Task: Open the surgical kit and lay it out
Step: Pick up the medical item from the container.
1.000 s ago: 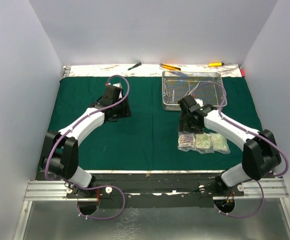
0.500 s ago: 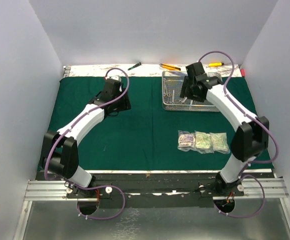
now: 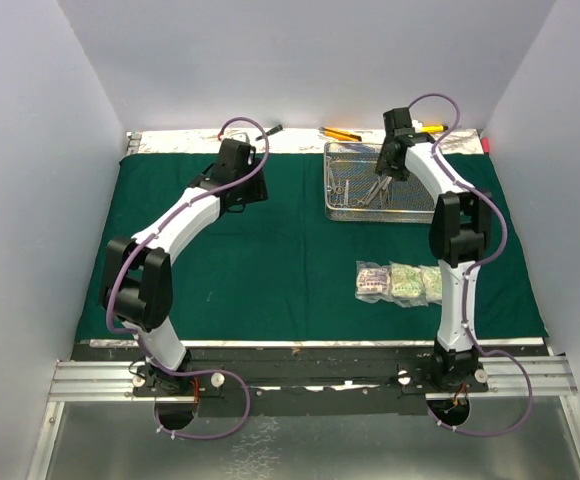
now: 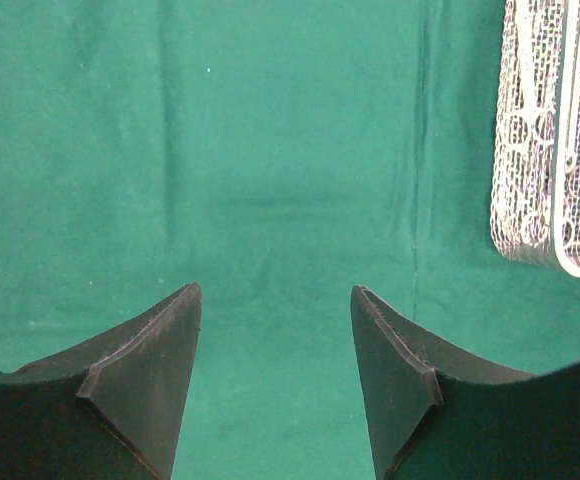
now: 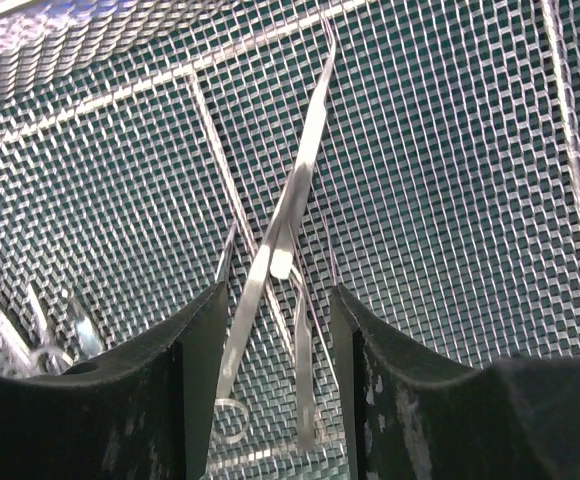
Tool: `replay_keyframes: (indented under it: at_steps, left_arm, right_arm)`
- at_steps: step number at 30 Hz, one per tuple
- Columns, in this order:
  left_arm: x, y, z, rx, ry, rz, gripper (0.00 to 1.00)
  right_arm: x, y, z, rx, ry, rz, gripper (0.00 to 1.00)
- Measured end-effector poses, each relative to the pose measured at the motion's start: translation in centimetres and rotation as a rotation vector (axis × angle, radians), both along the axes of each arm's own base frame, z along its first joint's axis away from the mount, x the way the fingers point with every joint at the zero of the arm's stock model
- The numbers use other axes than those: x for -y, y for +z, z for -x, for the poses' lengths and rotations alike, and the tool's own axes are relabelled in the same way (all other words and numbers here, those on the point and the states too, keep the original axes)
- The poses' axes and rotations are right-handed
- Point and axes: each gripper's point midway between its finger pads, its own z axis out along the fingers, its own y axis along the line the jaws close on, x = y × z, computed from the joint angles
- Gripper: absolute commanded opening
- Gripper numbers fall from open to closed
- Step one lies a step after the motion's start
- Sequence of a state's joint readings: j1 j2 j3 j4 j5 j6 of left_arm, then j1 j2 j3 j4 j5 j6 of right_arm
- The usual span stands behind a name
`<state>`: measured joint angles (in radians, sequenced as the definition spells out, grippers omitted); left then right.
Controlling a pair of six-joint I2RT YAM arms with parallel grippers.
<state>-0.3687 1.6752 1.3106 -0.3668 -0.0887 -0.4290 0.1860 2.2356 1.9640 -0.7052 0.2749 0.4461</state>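
Observation:
The dark green cloth [image 3: 270,260] lies spread flat. The silver wire-mesh tray [image 3: 415,205] stands on it at the back right. Three clear packets [image 3: 407,283] lie in a row at the front right. My right gripper [image 3: 388,176] is open and low inside the tray [image 5: 450,200]. Its fingers straddle long steel tweezers [image 5: 295,190] and a ring-handled clamp [image 5: 225,420] without closing on them. My left gripper [image 3: 242,195] is open and empty over bare cloth [image 4: 270,150], with the tray's left end [image 4: 530,200] to its right.
A green-handled tool [image 3: 268,131], an orange one [image 3: 340,133] and a yellow one [image 3: 430,128] lie on the strip behind the cloth. A small red object [image 3: 486,144] sits at the back right corner. White walls close in three sides.
My right arm has swung from the packets at the front to the back and lowered into the tray. My left gripper has shifted a little toward the back.

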Motion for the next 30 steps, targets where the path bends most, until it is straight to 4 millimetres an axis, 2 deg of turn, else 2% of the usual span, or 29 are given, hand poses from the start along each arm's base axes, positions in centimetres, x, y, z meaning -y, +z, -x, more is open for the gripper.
replay_keyframes:
  at_steps: [7, 13, 15, 20, 27, 30]
  left_arm:
    - [0.6, -0.4, -2.0, 0.001, 0.001, -0.007, 0.63]
    - [0.9, -0.9, -2.9, -0.001, -0.01, -0.018, 0.63]
    - [0.9, -1.0, -2.9, -0.002, -0.012, -0.021, 0.63]
    - [0.9, -0.8, -3.0, 0.005, -0.015, -0.022, 0.63]
    - [0.9, -0.8, -3.0, 0.006, -0.027, -0.03, 0.63]
    - [0.9, -0.8, -3.0, 0.007, -0.035, -0.032, 0.63]
  right_arm:
    - [-0.1, -3.2, -3.3, 0.012, 0.003, 0.006, 0.42]
    - [-0.1, -4.7, -4.0, 0.008, -0.004, 0.014, 0.35]
    - [0.0, -4.7, -4.0, 0.01, -0.009, 0.017, 0.3]
    - [0.4, -4.7, -4.1, 0.015, -0.025, 0.022, 0.02]
    - [0.4, -4.3, -4.7, 0.049, -0.028, 0.022, 0.0]
    - [0.4, -3.5, -4.5, 0.067, -0.024, 0.017, 0.0]
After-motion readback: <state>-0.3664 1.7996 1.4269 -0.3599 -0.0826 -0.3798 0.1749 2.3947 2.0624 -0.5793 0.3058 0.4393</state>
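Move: The straight tweezers lie in the basket about 3 cm ahead of the right hand, 1 cm to its left and 5 cm below. At that same depth, the curved tweezers lie about 8 cm ahead and 3 cm right of the hand, a flat-handled tool about 1 cm back and 1 cm right, and a ring-handled clamp some 11 cm left and 3 cm ahead. From the left hand, the straight tweezers are about 12 cm ahead, 30 cm right and 11 cm below. The right fingers pinch the straight tweezers, shutting from half open after the hand has dropped about 5 cm and gone 4 cm forward into the basket; shut, the hand then starts back up by roughly 1 cm, its wrist tipping slightly up. The empty left hand eases 3 cm forward, sinking slightly with its fingers unchanged. ##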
